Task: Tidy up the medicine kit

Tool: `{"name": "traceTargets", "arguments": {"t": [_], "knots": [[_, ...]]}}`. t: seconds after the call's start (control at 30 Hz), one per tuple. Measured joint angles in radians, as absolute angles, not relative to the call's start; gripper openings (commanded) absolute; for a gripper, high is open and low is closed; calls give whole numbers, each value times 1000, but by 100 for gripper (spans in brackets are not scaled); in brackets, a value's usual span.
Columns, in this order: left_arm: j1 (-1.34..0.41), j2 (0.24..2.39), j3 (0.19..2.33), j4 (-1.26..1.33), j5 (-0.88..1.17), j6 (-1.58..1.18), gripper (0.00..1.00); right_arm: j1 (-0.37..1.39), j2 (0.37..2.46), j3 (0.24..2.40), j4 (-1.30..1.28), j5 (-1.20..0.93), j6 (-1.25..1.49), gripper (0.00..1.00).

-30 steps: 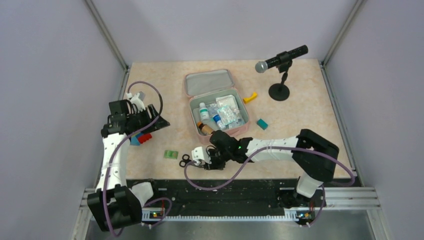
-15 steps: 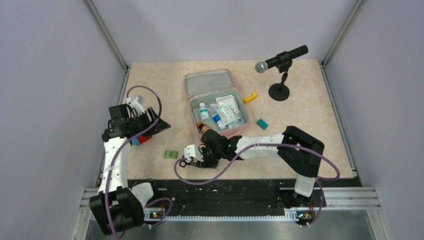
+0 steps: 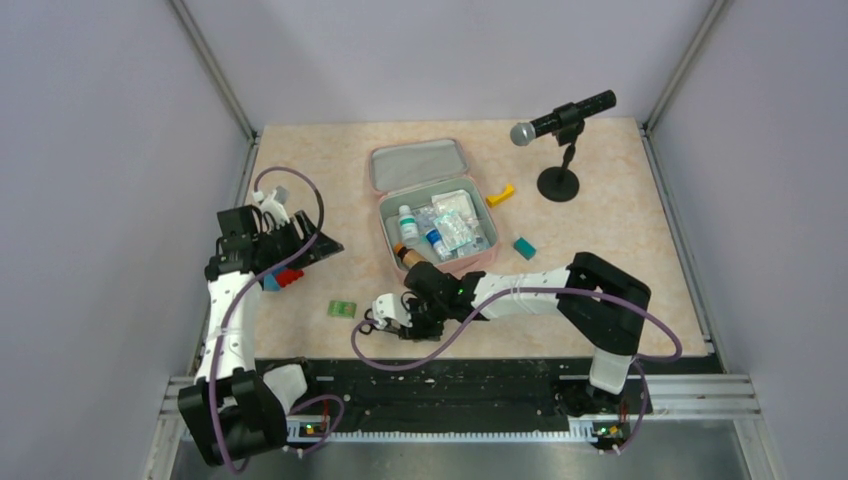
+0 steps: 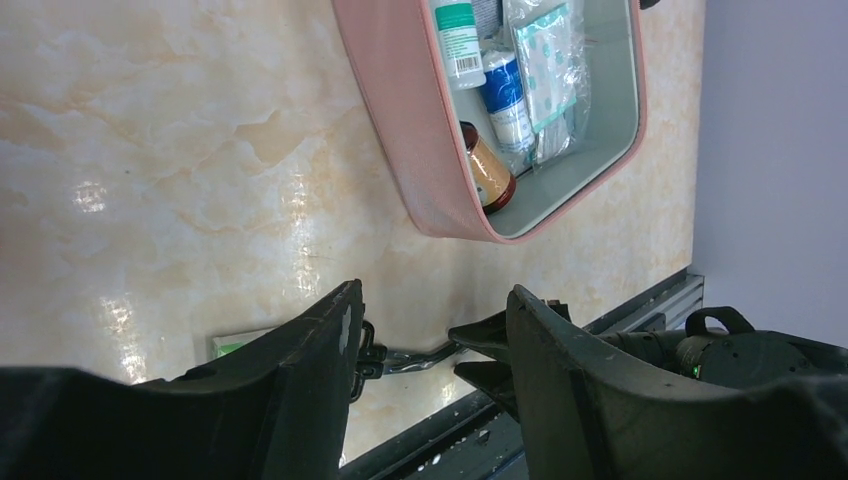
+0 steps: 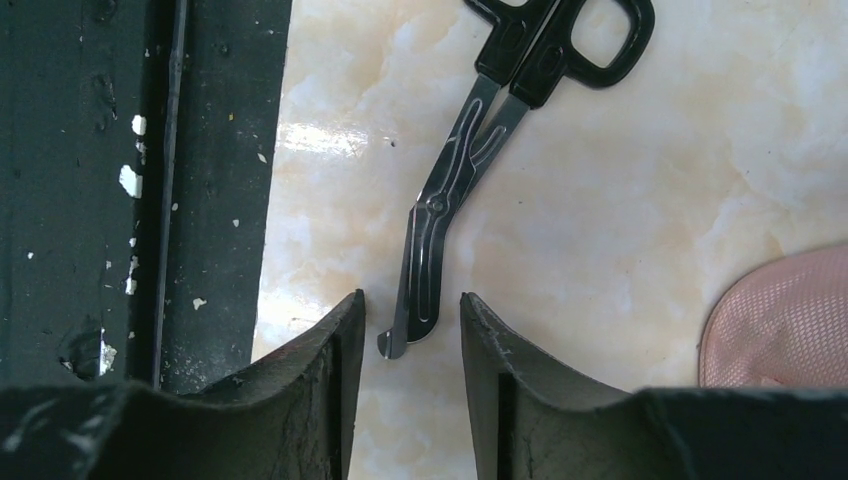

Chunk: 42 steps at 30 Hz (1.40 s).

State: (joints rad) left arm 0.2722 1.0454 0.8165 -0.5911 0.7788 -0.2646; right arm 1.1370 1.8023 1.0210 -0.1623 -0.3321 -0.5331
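The medicine kit [image 3: 478,262] lies open mid-table, a pink case with its lid [image 3: 418,164] folded back, holding white bottles, an amber bottle [image 3: 409,257] and clear packets. Black-handled scissors [image 5: 452,187] lie flat on the table near the front edge. My right gripper [image 5: 412,302] is open, and the blade tip sits between its fingertips with a gap on each side. In the top view the right gripper [image 3: 398,317] is just right of the scissors [image 3: 372,321]. My left gripper [image 4: 430,300] hangs open and empty at the table's left, seen in the top view as the left gripper [image 3: 303,248].
A green packet [image 3: 343,309] lies left of the scissors. A red and blue item [image 3: 282,278] sits under the left arm. A yellow piece [image 3: 500,195] and a teal block [image 3: 524,247] lie right of the kit. A microphone stand [image 3: 558,183] is at the back right. The black front rail [image 5: 120,180] is beside the scissors.
The right gripper slid left along the scissors, then its jaws widened a little and it eased back. The left arm shifted slightly.
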Motion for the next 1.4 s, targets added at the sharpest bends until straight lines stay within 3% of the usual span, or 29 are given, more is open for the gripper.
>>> {"name": "traceTargets", "arguments": {"t": [0.2,0.3,0.37,0.67,1.0,1.4], "knots": [[273,1078,817,-587,781,-284,55,1137,1802,1019,-164,-343,-562,28],[272,1107,813,-584,781,-303,55,1137,1799,1005,-151,-361,-576,9],[272,1124,799,-581,782,-317,55,1138,1786,981,-130,-361,-587,3],[247,1270,737,-574,801,-358,56,1155,1702,804,81,-264,-751,0],[41,1269,718,-583,785,-308,57,1163,1687,733,202,-196,-862,0],[98,1182,792,-875,606,-410,58,1163,1686,734,200,-197,-828,0]]}}
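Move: The scissors lie flat just under the right hand's fingers, the blade tip between them and the middle some 6 cm to the left and 1 cm ahead; the open kit is about 23 cm ahead and 5 cm to the right. From the left hand the green box lies about 8 cm back, 1 cm right and 16 cm down. The scissors' middle is some 12 cm back, 12 cm right and 17 cm below that hand. The right hand shuts its half-open fingers on the tip of the scissors' blades and keeps the pinch low at the table, shifting about 2 cm forward and a little right while it rolls some 20 degrees and turns slightly counter-clockwise. Meanwhile the left hand, fingers staying open, sinks about 7 cm and draws back about 6 cm towards the green box, swinging right and then partly back left as its fingers tip some 30 degrees further down, touching nothing. ##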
